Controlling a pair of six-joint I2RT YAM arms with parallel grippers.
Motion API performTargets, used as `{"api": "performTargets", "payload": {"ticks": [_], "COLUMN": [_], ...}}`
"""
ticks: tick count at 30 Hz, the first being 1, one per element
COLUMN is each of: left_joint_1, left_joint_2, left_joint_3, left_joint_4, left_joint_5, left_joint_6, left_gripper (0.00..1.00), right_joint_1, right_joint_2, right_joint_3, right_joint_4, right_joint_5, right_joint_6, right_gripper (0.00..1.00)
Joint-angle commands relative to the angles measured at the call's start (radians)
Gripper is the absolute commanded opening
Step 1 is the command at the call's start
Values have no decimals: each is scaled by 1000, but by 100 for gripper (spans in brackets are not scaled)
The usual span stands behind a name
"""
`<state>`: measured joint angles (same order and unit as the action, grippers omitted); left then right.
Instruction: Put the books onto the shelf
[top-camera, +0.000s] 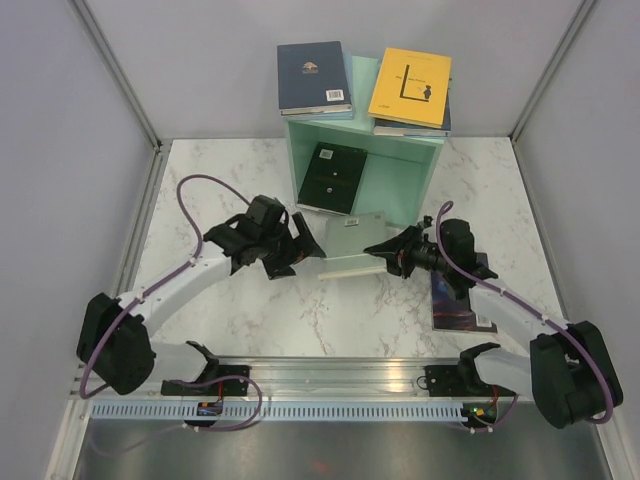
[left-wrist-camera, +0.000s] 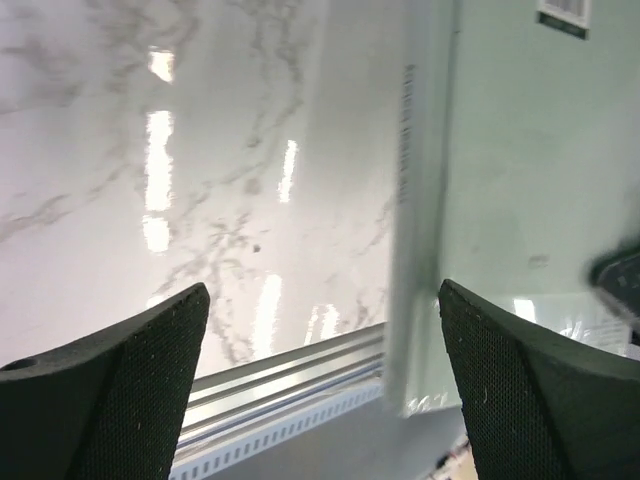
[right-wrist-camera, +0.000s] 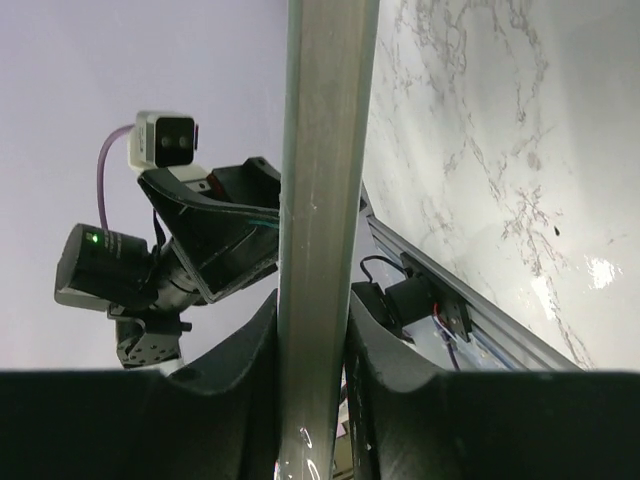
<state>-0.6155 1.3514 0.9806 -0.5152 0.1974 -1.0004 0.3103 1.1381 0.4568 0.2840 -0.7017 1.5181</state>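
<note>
The mint-green shelf (top-camera: 400, 170) stands at the back of the table. A navy book (top-camera: 313, 77) and a yellow book (top-camera: 410, 88) lie on its top, and a black book (top-camera: 332, 178) lies flat inside it. A pale green book (top-camera: 352, 243) hangs in front of the shelf, with my right gripper (top-camera: 388, 247) shut on its right edge. The right wrist view shows that book (right-wrist-camera: 320, 180) edge-on between the jaws of the right gripper (right-wrist-camera: 312, 340). My left gripper (top-camera: 308, 240) stands open at the book's left edge. In the left wrist view the book (left-wrist-camera: 500, 200) sits by the right finger (left-wrist-camera: 530, 390) of the left gripper (left-wrist-camera: 320, 400).
A dark galaxy book (top-camera: 462, 305) lies flat on the marble table (top-camera: 330, 320) under my right arm. A stack of other books sits beneath the yellow one. Grey walls enclose the table, and a metal rail (top-camera: 330, 385) runs along the near edge.
</note>
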Motion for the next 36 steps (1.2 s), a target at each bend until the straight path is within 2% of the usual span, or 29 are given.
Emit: {"api": "performTargets", "payload": {"ticks": [1,3,7,15,27,36], "left_joint_1": [39,52,65,69,74,88], "left_joint_2": [-118,-190,-299,-439,-480,-491], "left_joint_3": [12,21,50,40,46,69], "left_joint_4": [-265,-330,-419,-538,-589,-640], "left_joint_5": [-156,-190,-242,-265,-181,-174], "left_joint_6": [121,134,147,172,221,315], "left_gripper": [98,98,98,100,99,100], "right_joint_1": [-2,-2,0,35,110,118], "right_joint_2": [20,57,112,330,699,900], "right_joint_3": [138,187,310,477,666,801], "right_joint_4": [231,219,71,104,187,121], "right_joint_5": [-5,7,57,226,478,580], "right_joint_6": [7,-33,-157,-196,-147,-127], "right_gripper": [0,0,0,0,0,0]}}
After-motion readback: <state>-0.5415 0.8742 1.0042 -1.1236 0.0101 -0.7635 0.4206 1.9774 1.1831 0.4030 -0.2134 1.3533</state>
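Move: The grey-green book is already pinched by the right hand. Its place is over the black book lying in the left half of the shelf, about 30 cm ahead of the right hand, 13 cm to its left and 10 cm lower. The yellow book on the shelf's top is some 28 cm ahead, 4 cm right and 20 cm above; the purple book lies roughly 23 cm right, 4 cm back and 12 cm below. From the open left hand, the black book is about 30 cm ahead, 9 cm right and 9 cm below. The grey-green book, kept pinched at its right side, is carried forward into the shelf: the right hand goes about 23 cm forward, drifting left, rising some 5 cm on the way and then sinking to about 5 cm below its start, while it swings roughly 15 degrees clockwise and rolls its left side down. The left hand, already wide open beside the book, draws off left, back and a little up. ##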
